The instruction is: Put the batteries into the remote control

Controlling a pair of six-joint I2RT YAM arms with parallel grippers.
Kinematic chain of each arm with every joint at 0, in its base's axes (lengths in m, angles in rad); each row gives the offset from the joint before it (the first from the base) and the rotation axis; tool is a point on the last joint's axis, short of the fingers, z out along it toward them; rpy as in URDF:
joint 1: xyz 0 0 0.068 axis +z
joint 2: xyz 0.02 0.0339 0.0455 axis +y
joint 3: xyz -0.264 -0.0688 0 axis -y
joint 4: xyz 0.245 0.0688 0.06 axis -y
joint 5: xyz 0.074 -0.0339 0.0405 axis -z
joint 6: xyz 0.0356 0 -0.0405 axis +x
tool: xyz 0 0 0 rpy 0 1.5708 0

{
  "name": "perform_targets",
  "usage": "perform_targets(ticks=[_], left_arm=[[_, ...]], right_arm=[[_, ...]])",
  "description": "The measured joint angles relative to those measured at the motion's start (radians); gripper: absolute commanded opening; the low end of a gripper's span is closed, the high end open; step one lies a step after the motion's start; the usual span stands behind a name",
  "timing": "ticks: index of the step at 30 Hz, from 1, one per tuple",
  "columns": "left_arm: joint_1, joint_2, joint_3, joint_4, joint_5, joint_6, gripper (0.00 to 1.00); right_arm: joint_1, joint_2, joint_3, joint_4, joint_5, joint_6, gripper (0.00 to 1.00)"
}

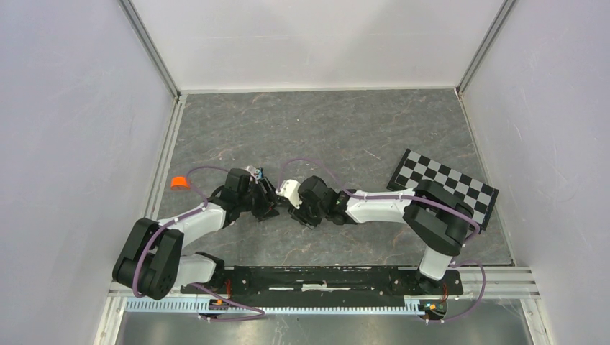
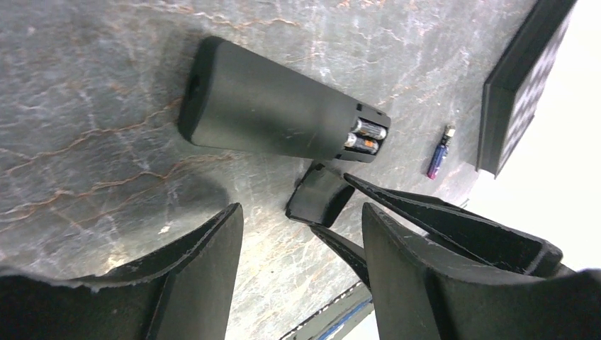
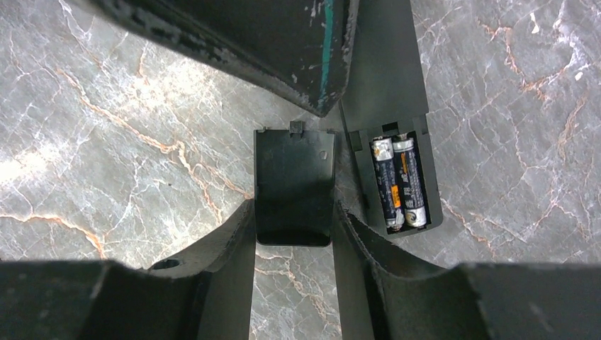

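Observation:
The black remote control [image 2: 269, 113] lies back-up on the marble table. Its end compartment [image 3: 397, 180] is uncovered, and two batteries [image 3: 400, 185] sit in it side by side. The loose black battery cover [image 3: 294, 188] lies right beside the compartment. My right gripper [image 3: 294, 212] has its fingers pressed against both long sides of that cover. My left gripper [image 2: 301, 212] hovers open and empty just short of the remote and the cover. One of its fingers [image 3: 283, 42] hangs above the cover in the right wrist view. A bluish-purple lighter [image 2: 439, 152] lies loose on the table.
A black-and-white checkerboard [image 1: 446, 183] lies at the right of the table, near the loose lighter. A small orange object [image 1: 179, 182] sits by the left rail. Both grippers [image 1: 280, 201] meet at the table's middle, between white walls on three sides.

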Motion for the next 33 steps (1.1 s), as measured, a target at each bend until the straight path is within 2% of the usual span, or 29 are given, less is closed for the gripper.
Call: perform_targets(ticks=[12, 18, 24, 29, 30, 33], left_arm=[[0.0, -0.029, -0.037, 0.049, 0.055, 0.034, 0.69], [0.0, 0.004, -0.044, 0.093, 0.124, 0.034, 0.64], [0.0, 0.05, -0.044, 0.15, 0.184, 0.024, 0.49], [0.0, 0.067, -0.043, 0.17, 0.214, 0.003, 0.12], [0.001, 0.07, -0.042, 0.173, 0.224, -0.004, 0.04], [0.002, 0.073, -0.023, 0.17, 0.244, -0.012, 0.02]], right_arm=[[-0.06, -0.051, -0.039, 0.04, -0.146, 0.062, 0.38], [-0.085, -0.065, -0.051, 0.114, -0.214, 0.107, 0.39], [-0.087, -0.065, -0.051, 0.164, -0.259, 0.125, 0.39], [-0.088, -0.065, -0.051, 0.189, -0.279, 0.132, 0.41], [-0.089, -0.065, -0.051, 0.192, -0.283, 0.132, 0.43], [-0.09, -0.065, -0.058, 0.197, -0.281, 0.13, 0.63]])
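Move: The battery cover is already pinched in the right fingers. It lies about 6 cm right of the left fingertips, some 2 cm back and 2 cm lower; those open fingertips are thus about 6 cm left, 2 cm ahead and 2 cm above the right hand. The remote's middle is roughly 4 cm ahead of the left hand, 2 cm right and 3 cm below. The blue toy is about 12 cm ahead and 6 cm left of the left hand. The right hand raises the cover about 4 cm, also leftward; the left moves right and pinches the cover. ##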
